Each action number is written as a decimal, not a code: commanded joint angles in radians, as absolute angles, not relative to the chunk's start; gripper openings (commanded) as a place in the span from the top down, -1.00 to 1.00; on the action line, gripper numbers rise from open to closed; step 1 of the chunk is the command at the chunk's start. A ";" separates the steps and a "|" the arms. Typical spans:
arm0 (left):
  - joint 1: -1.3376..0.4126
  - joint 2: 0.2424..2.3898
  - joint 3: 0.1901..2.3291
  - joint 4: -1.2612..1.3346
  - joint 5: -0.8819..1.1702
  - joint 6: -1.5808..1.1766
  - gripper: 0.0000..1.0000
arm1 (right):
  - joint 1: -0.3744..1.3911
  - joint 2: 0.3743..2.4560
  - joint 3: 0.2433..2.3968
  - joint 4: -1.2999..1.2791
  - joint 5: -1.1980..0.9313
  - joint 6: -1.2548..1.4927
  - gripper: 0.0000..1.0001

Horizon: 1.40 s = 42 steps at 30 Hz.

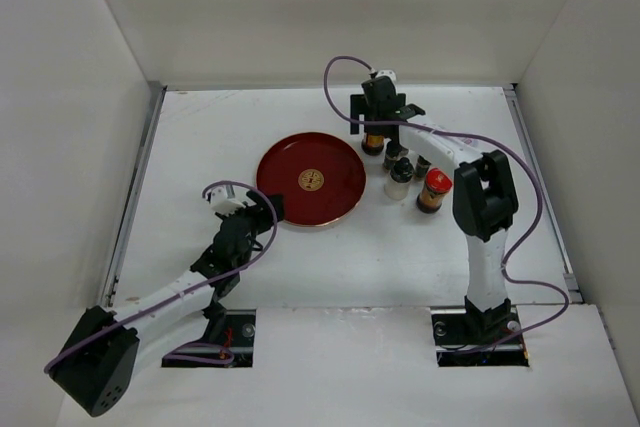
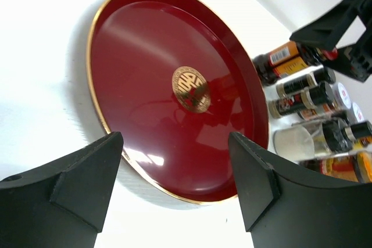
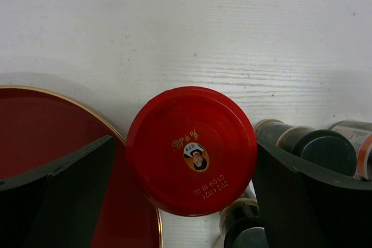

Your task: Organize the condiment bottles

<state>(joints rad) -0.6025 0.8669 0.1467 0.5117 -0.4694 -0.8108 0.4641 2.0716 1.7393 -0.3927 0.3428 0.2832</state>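
Several condiment bottles stand in a cluster right of the round red tray. My right gripper is open and straddles the far red-capped jar from above; its right finger is against the cap and there is a small gap on the left. Slim black-capped bottles, a white-bodied bottle and a second red-capped jar stand just nearer. My left gripper is open and empty, low at the tray's near-left rim. The bottles also show in the left wrist view.
The tray's rim touches or nearly touches the jar under my right gripper. Black-capped bottles crowd its right finger. White walls enclose the table on three sides.
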 commanded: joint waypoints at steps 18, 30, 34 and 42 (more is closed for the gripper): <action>-0.582 0.904 0.137 0.580 -0.459 -0.836 -0.43 | 0.461 2.112 1.793 -0.253 0.393 0.267 -0.29; -0.582 0.920 0.132 0.594 -0.460 -0.842 -0.42 | 0.478 1.939 1.779 -0.127 0.400 0.272 -0.10; -0.573 0.903 0.123 0.595 -0.463 -0.853 -0.42 | 0.524 1.919 1.816 -0.126 0.402 0.267 -0.10; -0.565 0.926 0.115 0.595 -0.463 -0.879 -0.42 | 0.650 2.026 1.943 -0.132 0.377 0.262 -0.08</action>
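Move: The red-capped bottle stands between the right hand's open fingers, its middle about 2 cm ahead of that hand and 4 cm below. From the hand, the red plate's middle lies some 15 cm left and 6 cm back; a small spice jar is about 4 cm right and 3 cm back, and the white jar roughly 6 cm right and 10 cm back. From the left hand, the bottle is about 19 cm ahead, 23 cm right and 5 cm lower. Easing down about a centimetre, then forward a little, the right hand closes its wide-open fingers around the upper part of the red-capped bottle. After a brief hold it lifts and swings left towards the plate, some 7 cm each way, keeping its pinch while the fingers tip upward about 10 degrees. ##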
